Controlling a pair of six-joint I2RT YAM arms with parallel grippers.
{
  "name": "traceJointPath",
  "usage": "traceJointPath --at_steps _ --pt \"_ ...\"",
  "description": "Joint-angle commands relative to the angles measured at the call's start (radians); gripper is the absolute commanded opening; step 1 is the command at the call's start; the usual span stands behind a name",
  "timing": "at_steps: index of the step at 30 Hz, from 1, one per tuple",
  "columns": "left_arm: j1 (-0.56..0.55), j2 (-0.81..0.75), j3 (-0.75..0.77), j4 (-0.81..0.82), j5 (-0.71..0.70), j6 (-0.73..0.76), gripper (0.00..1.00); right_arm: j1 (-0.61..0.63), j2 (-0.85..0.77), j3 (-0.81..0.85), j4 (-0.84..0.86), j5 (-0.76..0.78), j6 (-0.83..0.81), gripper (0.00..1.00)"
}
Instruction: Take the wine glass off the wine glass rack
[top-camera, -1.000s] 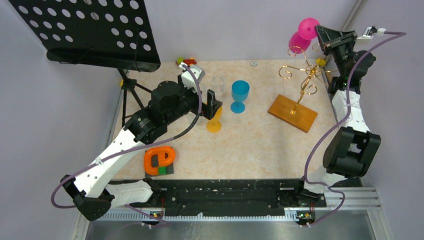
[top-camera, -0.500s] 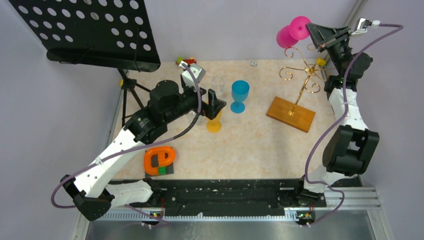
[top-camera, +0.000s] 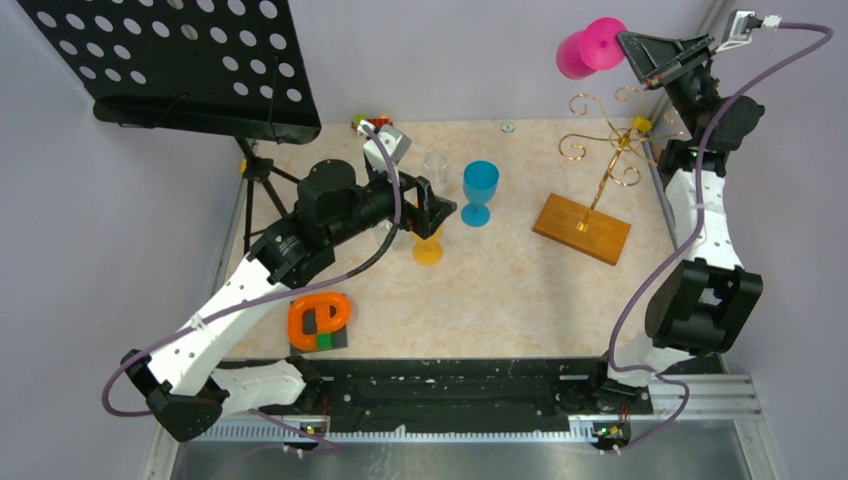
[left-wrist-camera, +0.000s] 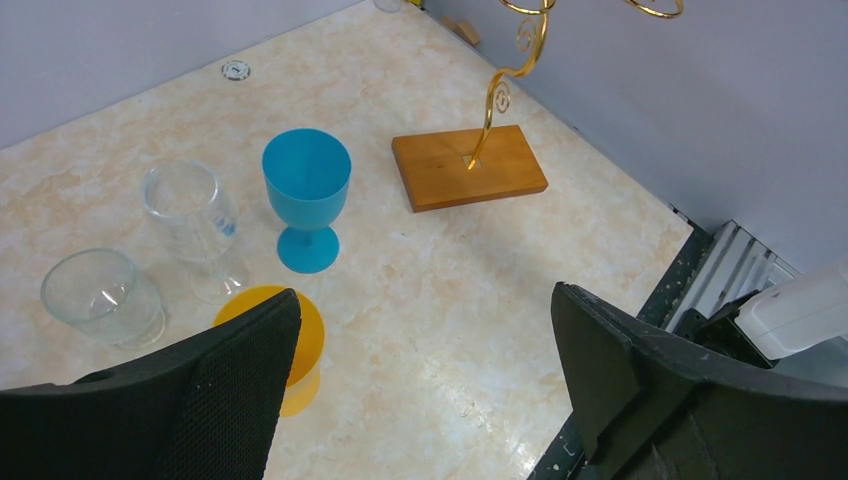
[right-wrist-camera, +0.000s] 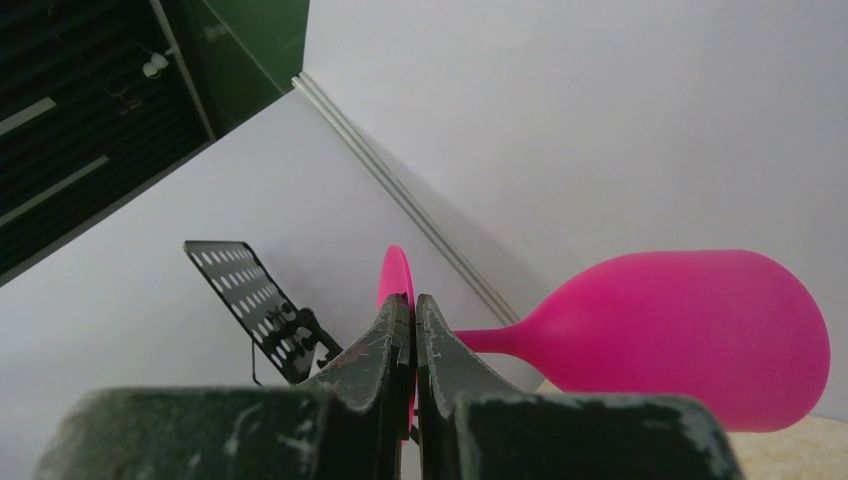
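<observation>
The pink wine glass (top-camera: 588, 51) lies sideways in the air, above and apart from the gold arms of the wine glass rack (top-camera: 607, 168). My right gripper (top-camera: 630, 46) is shut on the glass's flat foot. In the right wrist view the fingers (right-wrist-camera: 440, 360) pinch the thin pink disc, and the bowl (right-wrist-camera: 700, 335) points right. The rack's wooden base (left-wrist-camera: 468, 167) rests on the table at the right. My left gripper (top-camera: 432, 205) hovers open over the middle of the table with nothing between its fingers (left-wrist-camera: 250, 370).
A blue goblet (top-camera: 480, 190), an orange glass (top-camera: 428, 248) and two clear glasses (left-wrist-camera: 190, 215) stand mid-table by the left gripper. A black music stand (top-camera: 190, 60) fills the back left. An orange-and-black object (top-camera: 320, 321) lies near the front left.
The right gripper has lifted the pink glass up and clear of the rack's arms. The rack has rocked back a little. The left gripper has crept slightly right.
</observation>
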Motion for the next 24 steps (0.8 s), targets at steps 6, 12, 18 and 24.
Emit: traceJointPath --at_steps 6,12,18,24 --pt "0.003 0.001 0.040 0.098 0.031 -0.050 0.99 0.010 -0.094 0.052 0.123 -0.056 0.102 0.00" --pt "0.003 0.034 0.069 0.201 0.071 -0.172 0.99 0.019 -0.199 -0.008 0.148 -0.022 0.273 0.00" --pt "0.003 0.072 0.062 0.440 0.173 -0.396 0.98 0.021 -0.366 -0.130 0.035 0.024 0.381 0.00" --pt "0.007 0.127 0.062 0.678 0.245 -0.598 0.97 0.032 -0.496 -0.211 -0.067 0.066 0.422 0.00"
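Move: The right hand holds the pink wine glass, its middle about 4 cm ahead, 2 cm left and 6 cm below. The rack stands almost straight below, some 3 cm right and 35 cm down. From the open left hand, the pink glass lies about 20 cm ahead, 30 cm right and 9 cm up. Some 30 cm below that hand, the yellow glass stands 7 cm ahead and 1 cm right, the blue one 17 cm ahead and 13 cm right. Keeping its pinch beside the foot of the pink glass, the right hand pulls it back about 17 cm towards the robot, rising some 8 cm and edging left while turning slightly counter-clockwise. The left hand, still wide open, lifts about 8 cm and goes 5 cm right towards that glass, its wrist tipping the fingers from slightly down to slightly up. ##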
